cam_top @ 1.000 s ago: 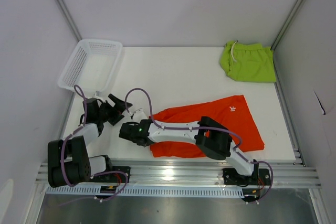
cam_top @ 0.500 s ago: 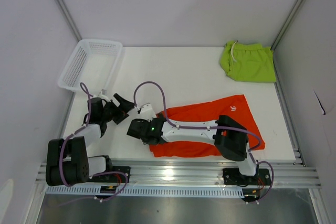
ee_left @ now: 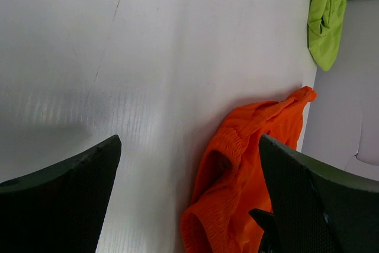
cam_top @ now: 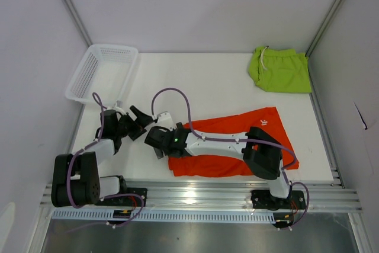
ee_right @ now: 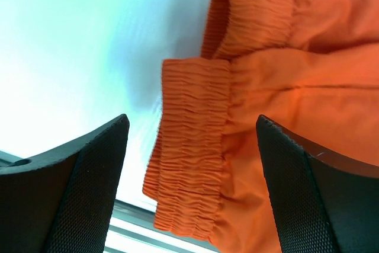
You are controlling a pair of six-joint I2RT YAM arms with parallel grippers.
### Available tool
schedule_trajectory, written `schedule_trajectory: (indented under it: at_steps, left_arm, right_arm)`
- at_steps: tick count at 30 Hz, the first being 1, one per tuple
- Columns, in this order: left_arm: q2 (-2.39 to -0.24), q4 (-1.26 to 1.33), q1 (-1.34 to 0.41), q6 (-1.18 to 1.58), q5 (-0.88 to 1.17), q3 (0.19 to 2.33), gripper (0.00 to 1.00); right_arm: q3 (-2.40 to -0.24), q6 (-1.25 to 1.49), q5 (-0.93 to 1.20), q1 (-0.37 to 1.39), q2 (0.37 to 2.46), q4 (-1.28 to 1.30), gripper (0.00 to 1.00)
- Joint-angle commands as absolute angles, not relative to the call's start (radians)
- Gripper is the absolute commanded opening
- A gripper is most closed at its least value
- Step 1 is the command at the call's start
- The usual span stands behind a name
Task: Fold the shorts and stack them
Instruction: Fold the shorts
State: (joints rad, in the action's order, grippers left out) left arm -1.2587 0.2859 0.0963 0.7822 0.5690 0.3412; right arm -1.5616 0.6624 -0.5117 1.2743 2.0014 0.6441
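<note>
The orange shorts [cam_top: 278,140] lie flat near the table's front edge, elastic waist to the left. My right arm stretches across them. My right gripper [cam_top: 157,143] is open just above the waist end. In the right wrist view the ribbed waistband [ee_right: 195,146] lies on the table between the spread fingers [ee_right: 65,194], untouched by either. To the left of the shorts my left gripper [cam_top: 137,122] is open. Its wrist view shows the orange waist [ee_left: 237,158] ahead and nothing between its fingers [ee_left: 59,205]. The lime green shorts [cam_top: 281,70] sit bunched at the far right corner.
A white mesh basket [cam_top: 102,74] stands at the far left corner of the table. The metal rail [cam_top: 201,197] runs along the near edge just below the orange shorts. Grey walls close in on both sides.
My right gripper has opened wide and drifted slightly away from the rail, leaving the orange waistband on the table. The left gripper edged a little toward the shorts, still open.
</note>
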Motion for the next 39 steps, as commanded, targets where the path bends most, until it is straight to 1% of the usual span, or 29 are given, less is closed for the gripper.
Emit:
schedule_trajectory:
  at_steps: [1, 6, 12, 17, 18, 21, 22, 24, 25, 29, 33, 39]
  left_arm:
    - [-1.269, 0.311, 0.091, 0.752, 0.571, 0.376, 0.99]
    - [-1.281, 0.31, 0.091, 0.752, 0.571, 0.38, 0.99]
    - [-1.285, 0.31, 0.091, 0.749, 0.571, 0.382, 0.99]
    - [-1.289, 0.31, 0.091, 0.749, 0.568, 0.382, 0.99]
    - [-1.289, 0.31, 0.091, 0.747, 0.568, 0.382, 0.99]
    - [-1.29, 0.311, 0.091, 0.747, 0.565, 0.382, 0.99]
    - [-1.289, 0.311, 0.091, 0.747, 0.565, 0.382, 0.99]
    - [-1.292, 0.311, 0.091, 0.746, 0.564, 0.38, 0.99]
    - [-1.293, 0.311, 0.091, 0.746, 0.566, 0.382, 0.99]
    - [-1.296, 0.322, 0.091, 0.747, 0.571, 0.377, 0.99]
    - [-1.307, 0.367, 0.083, 0.758, 0.601, 0.373, 0.99]
    - [-1.324, 0.403, 0.025, 0.764, 0.61, 0.394, 0.99]
  right_arm:
    - [-1.581, 0.626, -0.477, 1.259, 2.023, 0.575, 0.89]
    - [-1.617, 0.603, -0.475, 1.25, 2.077, 0.586, 0.87]
    - [-1.621, 0.591, -0.499, 1.247, 2.121, 0.591, 0.82]
    - [-1.646, 0.589, -0.555, 1.25, 2.152, 0.615, 0.8]
    - [-1.651, 0.591, -0.57, 1.252, 2.161, 0.621, 0.79]
    - [-1.66, 0.597, -0.627, 1.264, 2.166, 0.638, 0.68]
    - [-1.655, 0.6, -0.64, 1.267, 2.158, 0.635, 0.63]
    - [-1.632, 0.61, -0.672, 1.272, 2.146, 0.624, 0.58]
    - [-1.62, 0.614, -0.681, 1.273, 2.126, 0.603, 0.52]
    - [-1.553, 0.643, -0.75, 1.281, 2.057, 0.549, 0.46]
    - [-1.487, 0.664, -0.837, 1.289, 1.976, 0.493, 0.46]
    - [-1.375, 0.676, -0.87, 1.289, 1.859, 0.407, 0.46]
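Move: The waistband's upper layer at the left end of the red shorts lies under the open right gripper: its front corner is about 2 cm ahead, level sideways and 5 cm down. The lower layer's corner shows some 7 cm ahead and 3 cm to the right, and the left gripper hangs about 9 cm ahead and 8 cm to the left. From the left hand, that upper corner is about 7 cm back, 8 cm to the right and 4 cm down. Lower the right gripper about 4.5 cm onto the front corner of the upper waistband layer, easing forward, then close the fingers to about half to pinch the band between them. Keeping that hold, draw up some 5 cm and 3 cm to the right, tipping the fingertips about 15 degrees outward; at the end, edge the open left gripper slightly right. ##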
